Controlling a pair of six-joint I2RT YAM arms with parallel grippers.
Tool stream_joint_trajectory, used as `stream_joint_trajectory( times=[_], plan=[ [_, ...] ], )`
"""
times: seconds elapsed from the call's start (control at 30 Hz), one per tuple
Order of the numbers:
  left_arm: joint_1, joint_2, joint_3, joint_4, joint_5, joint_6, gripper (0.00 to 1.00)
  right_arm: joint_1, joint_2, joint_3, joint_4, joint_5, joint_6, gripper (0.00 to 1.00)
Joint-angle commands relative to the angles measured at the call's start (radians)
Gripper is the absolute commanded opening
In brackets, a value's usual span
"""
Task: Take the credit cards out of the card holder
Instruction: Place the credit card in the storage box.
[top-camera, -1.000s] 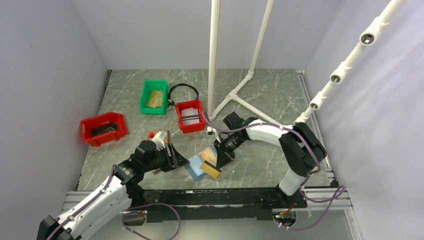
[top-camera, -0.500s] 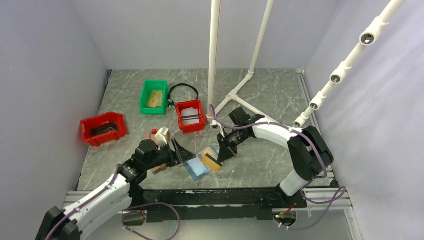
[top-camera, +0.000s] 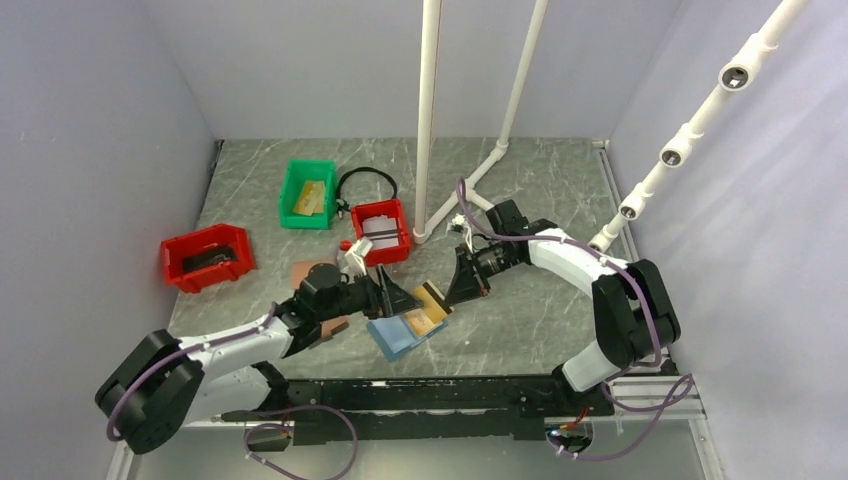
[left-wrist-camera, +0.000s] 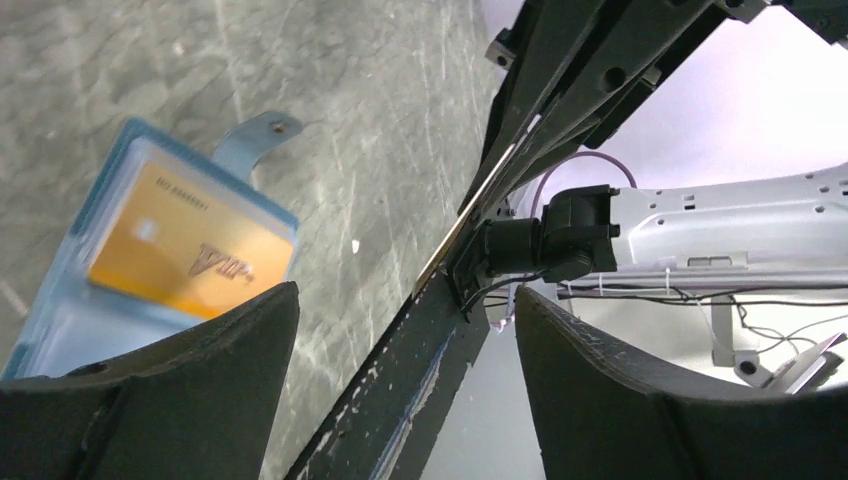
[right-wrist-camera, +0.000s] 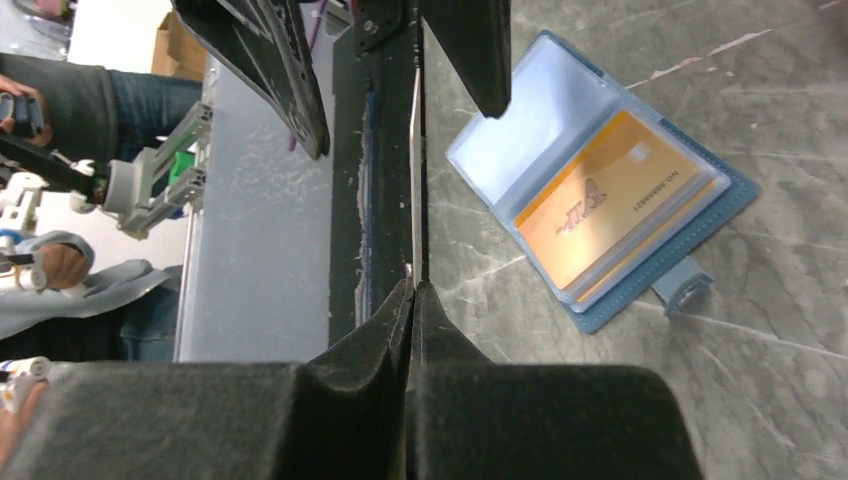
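Observation:
The blue card holder (top-camera: 392, 338) lies open on the marble table, snap tab out. A gold credit card (top-camera: 425, 322) still sits in its right pocket (right-wrist-camera: 602, 205) (left-wrist-camera: 188, 250). My right gripper (top-camera: 453, 292) (right-wrist-camera: 413, 285) is shut on another credit card (right-wrist-camera: 417, 170), seen edge-on and held above the table beside the holder. My left gripper (top-camera: 408, 298) (left-wrist-camera: 405, 292) is open. Its two fingers (right-wrist-camera: 270, 70) stand either side of the held card's free end (left-wrist-camera: 468, 215), apart from it.
A green bin (top-camera: 307, 193) with tan cards and a red bin (top-camera: 382, 231) stand behind the holder. Another red bin (top-camera: 207, 256) is at the left. Brown wallets (top-camera: 310, 272) lie by the left arm. White pipes (top-camera: 428, 120) rise at the back, near a black cable (top-camera: 365, 180).
My right gripper has lifted its card up and back, away from the holder. My left gripper has swung right toward that card and opened wider.

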Motion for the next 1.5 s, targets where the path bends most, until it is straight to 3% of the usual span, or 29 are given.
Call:
stream_joint_trajectory(
  times=[0.0, 0.13, 0.2, 0.23, 0.3, 0.33, 0.4, 0.53, 0.63, 0.73, 0.77, 0.83, 1.0, 1.27, 1.37, 1.47],
  plan=[
    [-0.044, 0.061, 0.058, 0.173, -0.034, 0.043, 0.80, -0.005, -0.024, 0.021, -0.022, -0.103, -0.038, 0.00],
    [-0.061, 0.115, 0.063, 0.257, -0.046, 0.035, 0.66, -0.016, -0.020, 0.022, -0.031, -0.135, -0.045, 0.00],
    [-0.065, 0.143, 0.073, 0.282, -0.032, 0.033, 0.53, -0.022, -0.019, 0.024, -0.036, -0.144, -0.048, 0.00],
    [-0.065, 0.158, 0.077, 0.303, -0.017, 0.030, 0.40, -0.025, -0.020, 0.024, -0.037, -0.146, -0.047, 0.00],
    [-0.066, 0.191, 0.079, 0.351, 0.020, 0.019, 0.03, -0.027, -0.022, 0.022, -0.035, -0.146, -0.046, 0.00],
    [-0.066, 0.203, 0.079, 0.372, 0.031, 0.015, 0.00, -0.029, -0.022, 0.022, -0.034, -0.146, -0.044, 0.00],
    [-0.065, 0.212, 0.076, 0.388, 0.039, 0.012, 0.00, -0.030, -0.024, 0.023, -0.032, -0.139, -0.040, 0.04],
    [-0.043, 0.119, 0.081, 0.239, 0.038, 0.058, 0.00, -0.047, -0.042, 0.043, -0.060, -0.100, -0.056, 0.42],
    [0.005, -0.062, 0.147, -0.133, 0.019, 0.148, 0.00, -0.081, -0.104, 0.056, -0.064, -0.033, -0.053, 0.64],
    [0.057, -0.223, 0.280, -0.674, -0.115, 0.291, 0.00, -0.091, -0.199, 0.045, -0.020, 0.128, -0.010, 0.75],
    [0.067, -0.259, 0.325, -0.753, -0.166, 0.329, 0.00, -0.096, -0.231, 0.043, -0.014, 0.161, -0.009, 0.78],
    [0.098, -0.302, 0.414, -0.987, -0.267, 0.396, 0.00, -0.110, -0.294, 0.030, 0.000, 0.191, -0.014, 0.81],
    [0.125, -0.257, 0.603, -1.220, -0.414, 0.525, 0.00, -0.136, -0.370, 0.026, -0.045, 0.222, -0.098, 0.83],
    [0.197, -0.057, 0.812, -1.290, -0.636, 0.794, 0.00, -0.205, -0.388, 0.030, -0.096, 0.198, -0.167, 0.83],
    [0.309, 0.053, 0.860, -1.250, -0.648, 0.895, 0.00, -0.218, -0.378, 0.030, -0.099, 0.197, -0.174, 0.83],
    [0.460, 0.169, 0.899, -1.173, -0.568, 0.956, 0.00, -0.224, -0.368, 0.027, -0.103, 0.189, -0.180, 0.83]
  ],
)
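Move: The credit card still in the right fingers has its middle about 5 cm to the right of the open left hand, level with it and neither ahead nor back; from the right hand it lies some 4 cm to the left. The open blue card holder is about 12 cm below the left hand, 2 cm back and 1 cm right. The green box stands some 30 cm ahead and 23 cm left of the left hand, the red box roughly 19 cm ahead and 5 cm left, both about 10 cm lower. The left hand eases about 3.5 cm right onto the free end of the card and pinches it shut, and only then does the right hand open and let go, drawing off about 6 cm to the right and as much up, slightly forward. With the card gripped, the left hand lifts some 10 cm while swinging left, then sweeps left and forward towards the green box, dipping about 4 cm on the way as the wrist turns some 60 degrees to bring its fingers from pointing right to forward and down. ##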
